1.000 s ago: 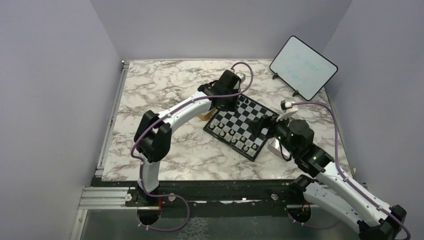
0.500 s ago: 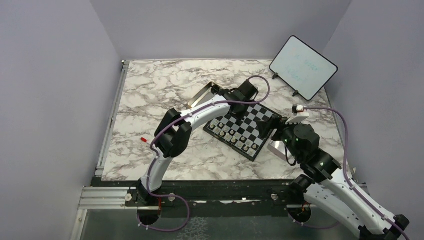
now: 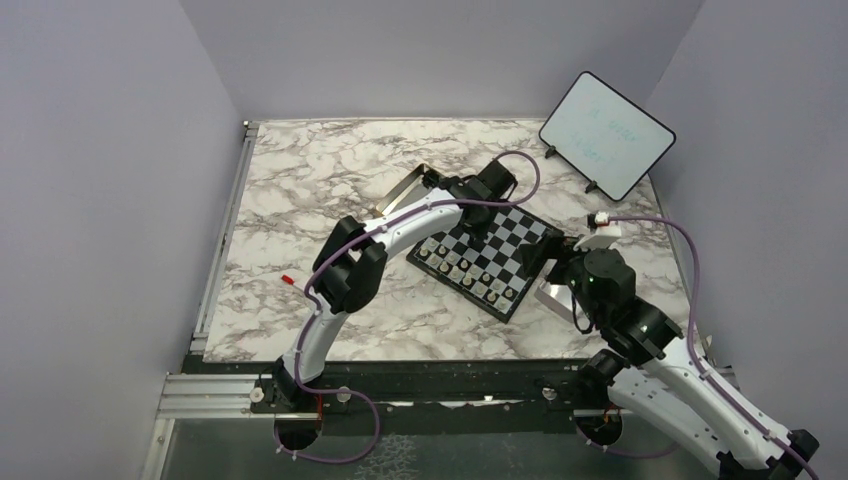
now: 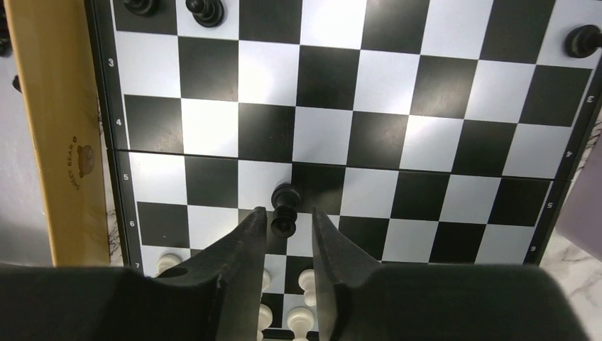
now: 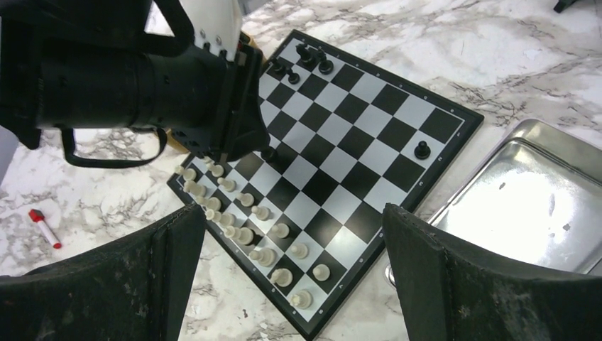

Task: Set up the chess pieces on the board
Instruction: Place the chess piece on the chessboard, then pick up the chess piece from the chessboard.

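The board (image 3: 497, 232) lies at an angle in mid-table. Pale chess pieces (image 5: 241, 213) fill its two near rows. A few black chess pieces (image 5: 305, 57) stand at its far corner and one black piece (image 5: 422, 149) stands alone near the right edge. My left gripper (image 4: 286, 222) reaches down over the board, jaws slightly apart. A black piece (image 4: 285, 208) sits on the board at its tips with a thin gap on each side. My right gripper (image 5: 294, 213) hovers wide open above the board's right corner, holding nothing.
A gold tin (image 3: 400, 190) sits by the board's left corner, and its rim (image 4: 57, 128) runs along the board's edge. A shiny metal tray (image 5: 525, 192) lies right of the board. A white tablet (image 3: 607, 133) stands at back right. A red marker (image 3: 288, 281) lies at left.
My left arm lowered over the board. Its jaws have just parted around the black piece. The right arm drew back slightly.
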### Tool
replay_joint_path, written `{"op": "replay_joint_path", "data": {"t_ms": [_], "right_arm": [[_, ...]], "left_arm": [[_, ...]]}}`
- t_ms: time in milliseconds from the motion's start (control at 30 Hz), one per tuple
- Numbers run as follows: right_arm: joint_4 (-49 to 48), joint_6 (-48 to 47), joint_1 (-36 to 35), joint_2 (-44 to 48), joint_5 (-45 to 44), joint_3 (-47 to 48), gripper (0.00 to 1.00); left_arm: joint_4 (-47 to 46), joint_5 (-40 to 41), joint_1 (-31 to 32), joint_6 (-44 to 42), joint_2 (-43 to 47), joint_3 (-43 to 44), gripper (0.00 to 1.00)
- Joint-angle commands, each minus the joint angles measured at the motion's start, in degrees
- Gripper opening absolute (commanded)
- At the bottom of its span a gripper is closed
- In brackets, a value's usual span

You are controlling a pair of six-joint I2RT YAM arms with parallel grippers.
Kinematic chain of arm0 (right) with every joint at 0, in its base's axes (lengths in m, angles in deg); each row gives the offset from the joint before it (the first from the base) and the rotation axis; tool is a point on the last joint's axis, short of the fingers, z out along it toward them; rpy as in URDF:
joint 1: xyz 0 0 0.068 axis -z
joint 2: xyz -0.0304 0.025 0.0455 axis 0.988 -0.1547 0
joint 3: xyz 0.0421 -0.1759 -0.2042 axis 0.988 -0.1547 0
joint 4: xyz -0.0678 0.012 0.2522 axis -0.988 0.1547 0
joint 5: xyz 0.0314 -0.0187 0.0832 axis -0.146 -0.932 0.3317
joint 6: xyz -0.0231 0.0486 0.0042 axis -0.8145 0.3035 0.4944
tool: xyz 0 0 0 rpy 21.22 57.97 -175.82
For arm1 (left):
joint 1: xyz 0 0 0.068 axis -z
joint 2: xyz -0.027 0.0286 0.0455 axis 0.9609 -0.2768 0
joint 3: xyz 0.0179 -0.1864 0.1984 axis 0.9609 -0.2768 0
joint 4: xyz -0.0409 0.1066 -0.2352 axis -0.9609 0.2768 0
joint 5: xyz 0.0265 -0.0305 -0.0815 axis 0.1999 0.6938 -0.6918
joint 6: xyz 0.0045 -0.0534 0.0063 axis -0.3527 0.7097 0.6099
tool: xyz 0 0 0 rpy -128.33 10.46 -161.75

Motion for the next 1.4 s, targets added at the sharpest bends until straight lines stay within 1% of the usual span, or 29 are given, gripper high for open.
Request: {"op": "replay_joint_path", "data": {"t_ms": [0,100,200,267,367,467,533,633,700,767,833,867,900,933,967,1000,1167,1300,1367], "right_arm": [[1.8,0.8,-0.3,-1.3,-1.4,2.1,1.00],[0.5,-0.1,-0.3,-2.3,1.7,2.0,0.96],[-1.8,-0.5,-0.3,-3.8,4.3,1.6,0.90],[-2.6,-0.4,-0.3,-6.0,5.2,1.6,0.88],[-2.7,0.6,-0.3,-9.2,6.9,2.4,0.87],[-3.9,0.6,-0.3,-11.8,8.8,2.8,0.85],[-5.3,0.5,-0.3,-13.5,9.4,2.8,0.82],[-8.1,-0.5,-0.4,-16.9,10.3,2.9,0.74],[-10.2,-2.1,-0.3,-19.9,11.5,3.3,0.69],[-11.4,-3.0,-0.3,-23.5,12.4,4.6,0.61],[-11.7,-3.7,-0.3,-27.3,12.8,6.4,0.55],[-11.8,-3.9,-0.3,-29.2,13.0,7.3,0.53],[-12.2,-4.3,-0.3,-30.8,13.3,8.1,0.52],[-13.0,-4.6,-0.3,-32.6,13.6,8.7,0.50],[-14.1,-5.2,-0.3,-34.1,14.1,9.2,0.48],[-15.2,-5.9,-0.3,-35.7,14.7,9.7,0.47],[-15.9,-7.2,-0.3,-43.9,15.6,13.8,0.46],[-15.0,-8.8,-0.3,-49.4,12.9,16.9,0.44],[-15.1,-10.0,-0.3,-51.5,11.7,18.2,0.42]], "left_arm": [[-0.1,-1.8,0.2,-0.6,0.0,3.2,0.34],[-0.2,-3.2,-0.4,-0.3,1.7,3.7,0.40],[-1.1,-7.5,-2.8,0.2,3.9,3.9,0.43],[-1.5,-8.3,-5.3,-0.1,5.6,4.1,0.45],[-2.7,-12.8,-9.4,-0.1,8.7,2.9,0.48],[-5.1,-17.7,-14.3,0.0,12.6,-0.3,0.51],[-6.9,-18.5,-17.1,-0.1,16.3,-3.5,0.54],[-10.0,-19.8,-20.3,-0.5,21.8,-9.9,0.56],[-11.3,-18.6,-21.0,-1.3,25.7,-13.7,0.58],[-11.3,-17.5,-21.0,-2.5,29.9,-17.2,0.60],[-11.4,-17.5,-21.0,-3.0,34.6,-21.0,0.63],[-11.6,-17.8,-21.1,-3.3,37.0,-23.0,0.65],[-11.7,-18.0,-21.1,-3.6,39.2,-24.9,0.69],[-11.9,-17.9,-21.0,-3.8,41.7,-27.1,0.76],[-12.1,-17.4,-21.1,-4.0,44.2,-29.4,0.82],[-12.4,-17.0,-21.1,-4.2,46.5,-31.7,0.84],[-14.4,-14.5,-21.0,-4.7,57.3,-43.0,0.89],[-16.3,-13.7,-21.0,-4.9,63.6,-50.0,0.95],[-17.9,-13.4,-21.1,-4.7,65.9,-52.9,0.99]]}}
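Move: Standing on mid-board between the left fingers is the tall black chess piece, level with the left hand point and some 2 cm below it. From the right hand it is about 11 cm ahead, 12 cm left and 15 cm below; the nearest white pawn stands 4 cm back and 2 cm left of it, a black pawn 9 cm straight beyond it, and the lone black pawn 15 cm to its right and 1 cm back. Opening wide, the left hand lifts clear of the black piece, first up and some 8 cm forward, then swings left and back past its start, ending about 20 cm left and 15 cm up. The right hand reaches left, down and forward towards the piece, roughly 17 cm in all, tipping its fingers down, turning counter-clockwise and closing to under half open. ##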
